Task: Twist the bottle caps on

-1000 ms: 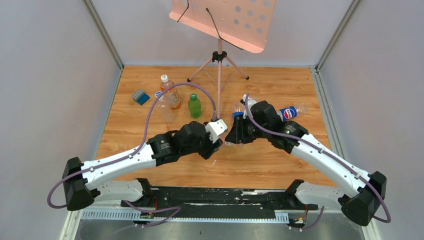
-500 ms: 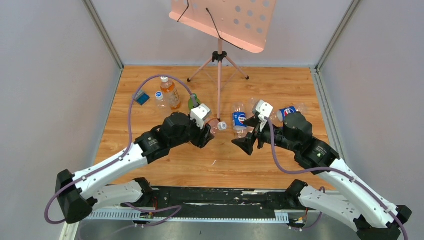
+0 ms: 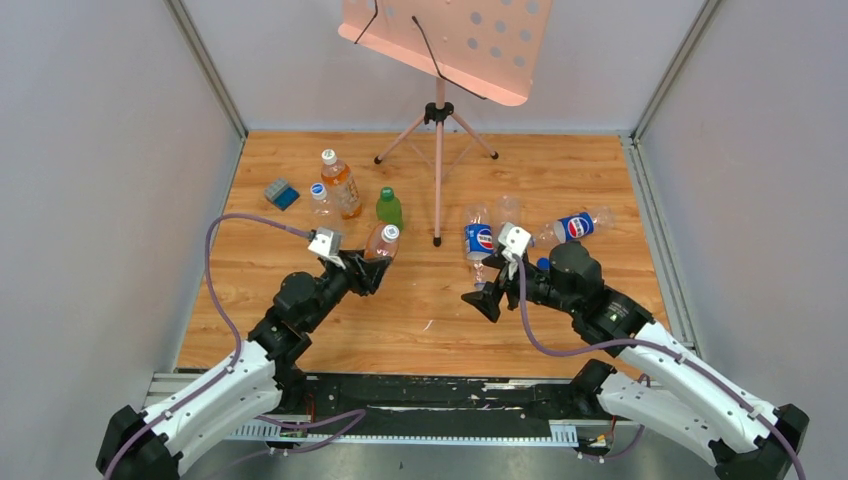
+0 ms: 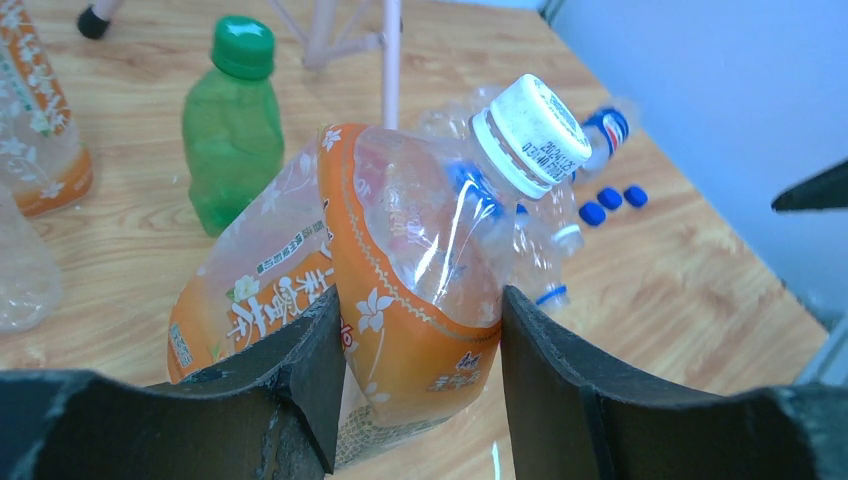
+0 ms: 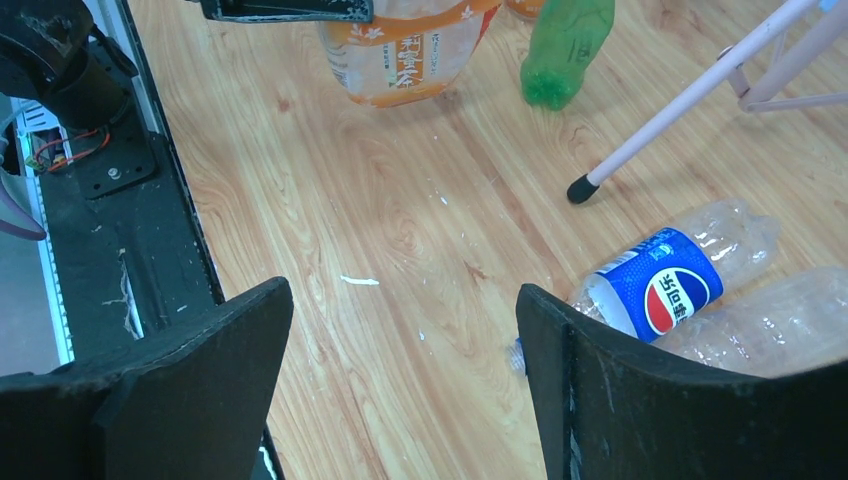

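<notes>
My left gripper [image 4: 420, 300] is shut on the body of an orange-labelled bottle [image 4: 400, 260], which is held tilted. A white cap [image 4: 530, 128] sits on its neck. From above, this bottle [image 3: 380, 245] is left of centre, in front of the green bottle [image 3: 388, 208]. My right gripper [image 5: 400, 300] is open and empty over bare wood, right of centre in the top view [image 3: 483, 297]. Three loose blue bottle caps [image 4: 609, 199] lie on the table beyond the held bottle. An uncapped Pepsi bottle [image 5: 650, 288] lies just past my right finger.
A capped orange bottle [image 3: 340, 185], a small clear bottle [image 3: 321, 200] and a blue-grey block [image 3: 281, 193] stand at the back left. A pink music stand [image 3: 437, 120] has a foot [image 5: 581, 189] near centre. Two Pepsi bottles [image 3: 478, 240] [image 3: 575, 226] and a clear one [image 3: 508, 210] lie at right.
The right gripper has opened and drawn back to the right, away from the bottle's cap. The left arm has carried the orange-labelled bottle leftward, toward the standing bottles.
</notes>
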Robot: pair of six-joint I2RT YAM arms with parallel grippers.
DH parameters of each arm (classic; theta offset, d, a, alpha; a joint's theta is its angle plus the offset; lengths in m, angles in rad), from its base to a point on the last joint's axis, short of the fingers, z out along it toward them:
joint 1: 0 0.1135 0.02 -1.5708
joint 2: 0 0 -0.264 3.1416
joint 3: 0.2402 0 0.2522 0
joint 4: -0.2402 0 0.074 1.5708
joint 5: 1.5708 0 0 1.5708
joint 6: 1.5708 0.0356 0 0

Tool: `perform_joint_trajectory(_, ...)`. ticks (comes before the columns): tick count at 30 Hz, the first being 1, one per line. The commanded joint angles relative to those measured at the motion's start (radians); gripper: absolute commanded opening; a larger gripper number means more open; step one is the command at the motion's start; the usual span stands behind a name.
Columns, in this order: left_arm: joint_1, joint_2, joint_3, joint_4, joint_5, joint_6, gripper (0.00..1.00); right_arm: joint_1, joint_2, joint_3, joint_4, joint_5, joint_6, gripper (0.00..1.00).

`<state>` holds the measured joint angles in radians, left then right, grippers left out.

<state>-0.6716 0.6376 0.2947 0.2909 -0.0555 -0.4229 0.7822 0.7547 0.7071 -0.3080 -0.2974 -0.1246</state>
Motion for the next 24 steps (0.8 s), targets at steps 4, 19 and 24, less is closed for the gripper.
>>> perform_joint_trajectory(4, 0.076, 0.046, -0.116, 0.407, -0.113, -0.172, 0.0, 0.003, -0.065, -0.03, 0.104, 0.025, 0.028, 0.83)
perform_joint_trajectory(19, 0.156, 0.178, -0.252, 0.592, -0.148, -0.345, 0.05, 0.003, -0.072, -0.06, 0.107, 0.013, 0.037, 0.83)
perform_joint_trajectory(24, 0.158, 0.136, -0.285, 0.556, -0.182, -0.363, 0.11, 0.003, -0.07, -0.064, 0.109, 0.001, 0.037, 0.84)
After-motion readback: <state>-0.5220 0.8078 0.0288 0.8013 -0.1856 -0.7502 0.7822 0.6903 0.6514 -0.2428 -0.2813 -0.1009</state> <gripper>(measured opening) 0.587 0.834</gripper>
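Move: The left hand holds the orange-labelled bottle, cap on; the free spot for standing it lies about 4 cm ahead, 5 cm to the left and some 14 cm below. From this hand, the green bottle is roughly 16 cm straight ahead, and the clear bottle with the blue cap about 14 cm ahead and 13 cm left, both standing on the table. For the empty right hand, the free spot is some 11 cm ahead, 26 cm left and 17 cm below. Carry the gripped bottle left and forward with the left gripper, about 6 cm across the table towards the free spot short of the green and clear bottles. After a slight rise, lower it some 5 cm, rolling the gripper's left side down about 20 degrees and turning it counter-clockwise to bring the bottle upright. Keep the fingers closed on it. ##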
